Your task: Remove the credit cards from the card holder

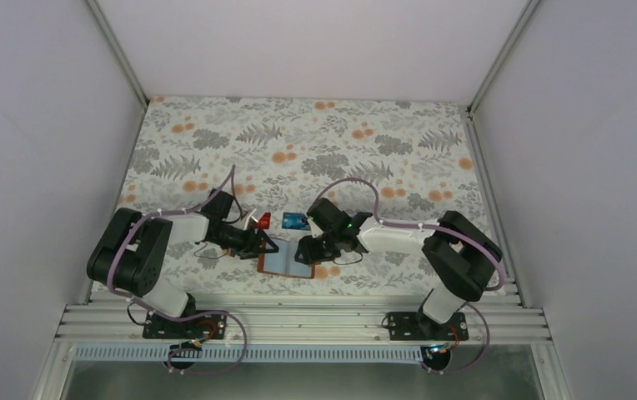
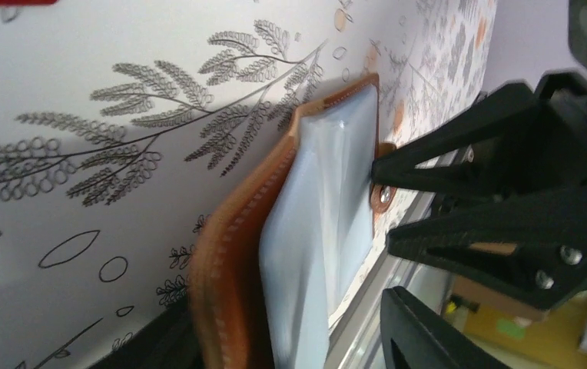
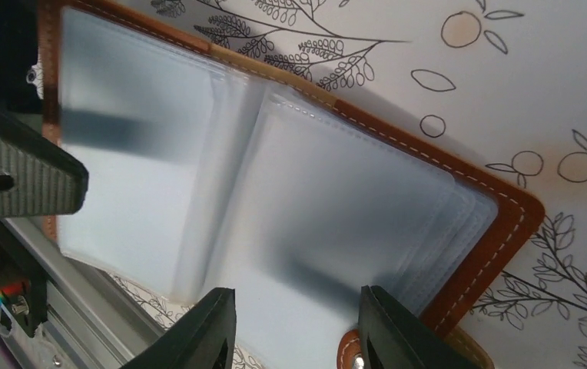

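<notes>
The brown card holder (image 1: 285, 261) lies open near the table's front edge, its pale grey-blue pockets facing up. My left gripper (image 1: 258, 247) is at its left cover, and my right gripper (image 1: 308, 250) is over its right half. In the left wrist view, the stitched brown cover (image 2: 229, 254) and pockets stand between my left gripper's (image 2: 290, 338) open jaws, with a gap at the right finger. In the right wrist view, my right gripper (image 3: 298, 330) is open just above the clear pockets (image 3: 336, 192). A red card (image 1: 263, 221) and a blue card (image 1: 295, 222) lie on the table behind the holder.
The floral cloth (image 1: 315, 142) stretches far behind the holder. An aluminium rail (image 1: 298, 321) runs along the near edge, close to the holder. White walls (image 1: 40, 125) close in the left, right and back. Both grippers are only a holder's width apart.
</notes>
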Available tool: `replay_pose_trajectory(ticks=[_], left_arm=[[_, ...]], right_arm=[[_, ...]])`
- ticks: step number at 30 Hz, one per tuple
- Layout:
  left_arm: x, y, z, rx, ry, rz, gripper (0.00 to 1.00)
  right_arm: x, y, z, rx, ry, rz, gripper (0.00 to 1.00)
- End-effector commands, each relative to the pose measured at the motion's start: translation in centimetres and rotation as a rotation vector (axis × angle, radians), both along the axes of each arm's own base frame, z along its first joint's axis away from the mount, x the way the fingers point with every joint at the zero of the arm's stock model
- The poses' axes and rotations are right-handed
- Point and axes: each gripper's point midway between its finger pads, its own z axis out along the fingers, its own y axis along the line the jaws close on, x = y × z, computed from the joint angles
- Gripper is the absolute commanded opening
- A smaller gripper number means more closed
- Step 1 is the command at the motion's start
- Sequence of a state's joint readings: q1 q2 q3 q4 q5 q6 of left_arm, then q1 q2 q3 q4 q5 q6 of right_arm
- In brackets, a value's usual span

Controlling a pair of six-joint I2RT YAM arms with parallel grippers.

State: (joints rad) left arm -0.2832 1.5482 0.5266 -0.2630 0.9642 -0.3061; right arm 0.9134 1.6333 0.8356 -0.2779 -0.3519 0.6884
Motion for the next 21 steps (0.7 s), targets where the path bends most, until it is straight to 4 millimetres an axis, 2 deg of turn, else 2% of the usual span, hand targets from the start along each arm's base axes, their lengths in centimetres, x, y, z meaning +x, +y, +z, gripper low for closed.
replay_pose_trajectory(ticks=[1, 4, 8, 9, 11, 13, 18, 21], left_arm=[[-0.1, -0.4, -0.1, -0.027, 0.021, -0.002, 0.46], [-0.2, -0.4, -0.2, -0.031, 0.034, -0.001, 0.33], [-0.1, -0.3, -0.5, -0.015, 0.049, 0.008, 0.06], [-0.1, -0.2, -0.6, -0.008, 0.053, 0.012, 0.03], [-0.2, -0.1, -0.9, 0.007, 0.063, 0.02, 0.02], [-0.2, 0.1, -1.3, 0.023, 0.075, 0.028, 0.02], [-0.2, 0.2, -1.6, 0.036, 0.085, 0.033, 0.02], [-0.2, 0.2, -1.8, 0.041, 0.084, 0.035, 0.02]], right_arm=[[0.5, 0.1, -0.5, 0.011, 0.007, -0.017, 0.43], [1.2, -0.1, -1.4, -0.005, 0.008, -0.03, 0.44], [2.4, -0.9, -1.1, -0.003, -0.003, -0.074, 0.43], [2.5, -1.1, -0.6, 0.006, -0.006, -0.084, 0.43], [2.5, -1.3, 0.5, 0.021, -0.011, -0.1, 0.43], [2.1, -1.8, 0.7, 0.014, -0.003, -0.117, 0.42], [0.9, -2.6, -0.8, -0.006, 0.041, -0.138, 0.4], [1.2, -1.6, -0.7, 0.009, 0.032, -0.115, 0.39]])
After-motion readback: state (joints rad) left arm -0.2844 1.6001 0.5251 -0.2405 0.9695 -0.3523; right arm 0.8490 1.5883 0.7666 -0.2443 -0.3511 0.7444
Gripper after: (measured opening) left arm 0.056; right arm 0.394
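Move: The open card holder lies flat between my hands. Its left edge runs between my left fingers, its middle about 1 cm back and 1 cm lower; the red card is some 9 cm ahead and 2 cm left. From my right hand, the holder's right edge with its strap is about 3 cm to the right, level fore and aft and 2 cm below; the blue card is some 11 cm ahead and 2 cm left. I shut my left fingers from about half open and pinch the card holder's left edge near its far corner, sinking about 1 cm. My right hand, fingers still part open, eases some 2 cm forward over the right page, then swings right and a little back, about 2 cm, to the right border by the strap, turning slightly clockwise. ##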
